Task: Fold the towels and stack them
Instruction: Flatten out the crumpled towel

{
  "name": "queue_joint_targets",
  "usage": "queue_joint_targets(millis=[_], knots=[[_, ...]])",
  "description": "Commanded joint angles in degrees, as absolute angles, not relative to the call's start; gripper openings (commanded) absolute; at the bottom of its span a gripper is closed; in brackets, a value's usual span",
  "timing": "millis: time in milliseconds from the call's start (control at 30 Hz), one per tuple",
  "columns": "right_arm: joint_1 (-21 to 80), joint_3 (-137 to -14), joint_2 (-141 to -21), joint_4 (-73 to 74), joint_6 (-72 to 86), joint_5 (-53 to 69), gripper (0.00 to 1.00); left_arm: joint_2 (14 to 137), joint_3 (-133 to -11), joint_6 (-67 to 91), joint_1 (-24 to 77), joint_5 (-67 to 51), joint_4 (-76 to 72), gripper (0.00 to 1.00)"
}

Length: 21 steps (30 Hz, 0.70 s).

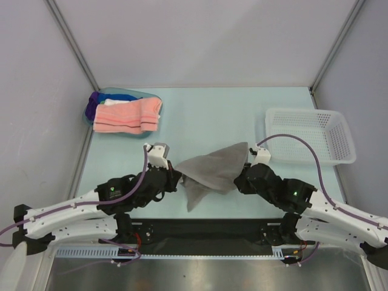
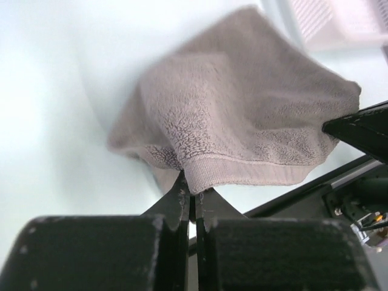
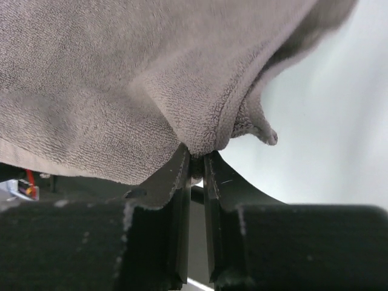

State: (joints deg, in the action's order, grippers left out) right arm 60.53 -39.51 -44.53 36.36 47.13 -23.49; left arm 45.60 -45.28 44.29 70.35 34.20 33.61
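A grey towel [image 1: 213,170] hangs bunched between my two grippers near the table's front middle. My left gripper [image 1: 177,177] is shut on its left hem; in the left wrist view the hem [image 2: 242,171] is pinched at the tips of the gripper [image 2: 194,193]. My right gripper [image 1: 240,177] is shut on the towel's right edge; in the right wrist view a fold of the grey towel [image 3: 121,85] is pinched at the tips of that gripper [image 3: 197,159]. A tail of the cloth droops onto the table. Folded salmon pink towels [image 1: 126,116] lie stacked at the back left.
A translucent blue tub [image 1: 121,94] at the back left holds the pink stack, with purple, blue and white cloth [image 1: 96,104] behind it. A white mesh basket [image 1: 310,136] stands at the back right. Grey walls enclose the table on three sides.
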Motion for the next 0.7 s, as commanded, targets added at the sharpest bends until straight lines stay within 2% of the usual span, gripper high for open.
queue_joint_targets(millis=[0, 133, 200, 267, 433, 467, 600, 667], knots=[[60.91, -46.56, -45.09, 39.55, 43.25, -23.90, 0.15, 43.95, -51.75, 37.63, 70.49, 38.05, 36.83, 0.00], [60.82, -50.88, -45.96, 39.55, 40.79, -24.44, 0.15, 43.86, -56.42, 32.71, 70.49, 38.94, 37.35, 0.00], [60.82, -52.37, -46.84, 39.99, 39.73, -24.43, 0.11, 44.03, -58.35, 31.65, 70.49, 38.76, 37.00, 0.00], [60.82, -54.31, -47.28, 40.08, 39.12, -24.17, 0.11, 44.12, -59.32, 29.80, 70.49, 37.54, 36.30, 0.00], [60.82, -55.11, -48.51, 42.27, 38.67, -22.85, 0.28, 46.66, -61.09, 26.28, 70.40, 33.49, 36.74, 0.00], [60.73, -53.80, -48.52, 42.71, 39.19, -23.46, 0.29, 47.10, -60.56, 26.19, 70.49, 32.88, 36.65, 0.00], [60.65, -48.61, -47.38, 43.59, 42.88, -23.73, 0.49, 49.13, -55.39, 28.73, 70.49, 30.68, 35.16, 0.00], [60.82, -46.51, -46.85, 42.89, 43.85, -23.38, 0.53, 49.39, -53.62, 30.14, 70.40, 29.97, 33.67, 0.00]])
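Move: The grey towel is pinched at both ends, its hem stretched between the hands. Its middle lies level with the left hand front to back, about 12 cm to its right and 8 cm below, and some 10 cm left of the right hand and 4 cm below. From the right hand, the white basket is about 33 cm right, 22 cm ahead and 9 cm lower; from the left hand, the pink towels are about 23 cm left, 28 cm ahead and 14 cm lower. Both hands carry on lifting the grey towel nearly straight up off the table, the left by about 8 cm and the right by about 7, with the fingertips tipping up some 10 and 5 degrees, then both turn over and start down, the left giving back about 3 cm with a slight swing to the right. The left keeps its pinch throughout, while the right begins to open near the top and goes on to half open as it sinks, letting go of its end of the hem. ##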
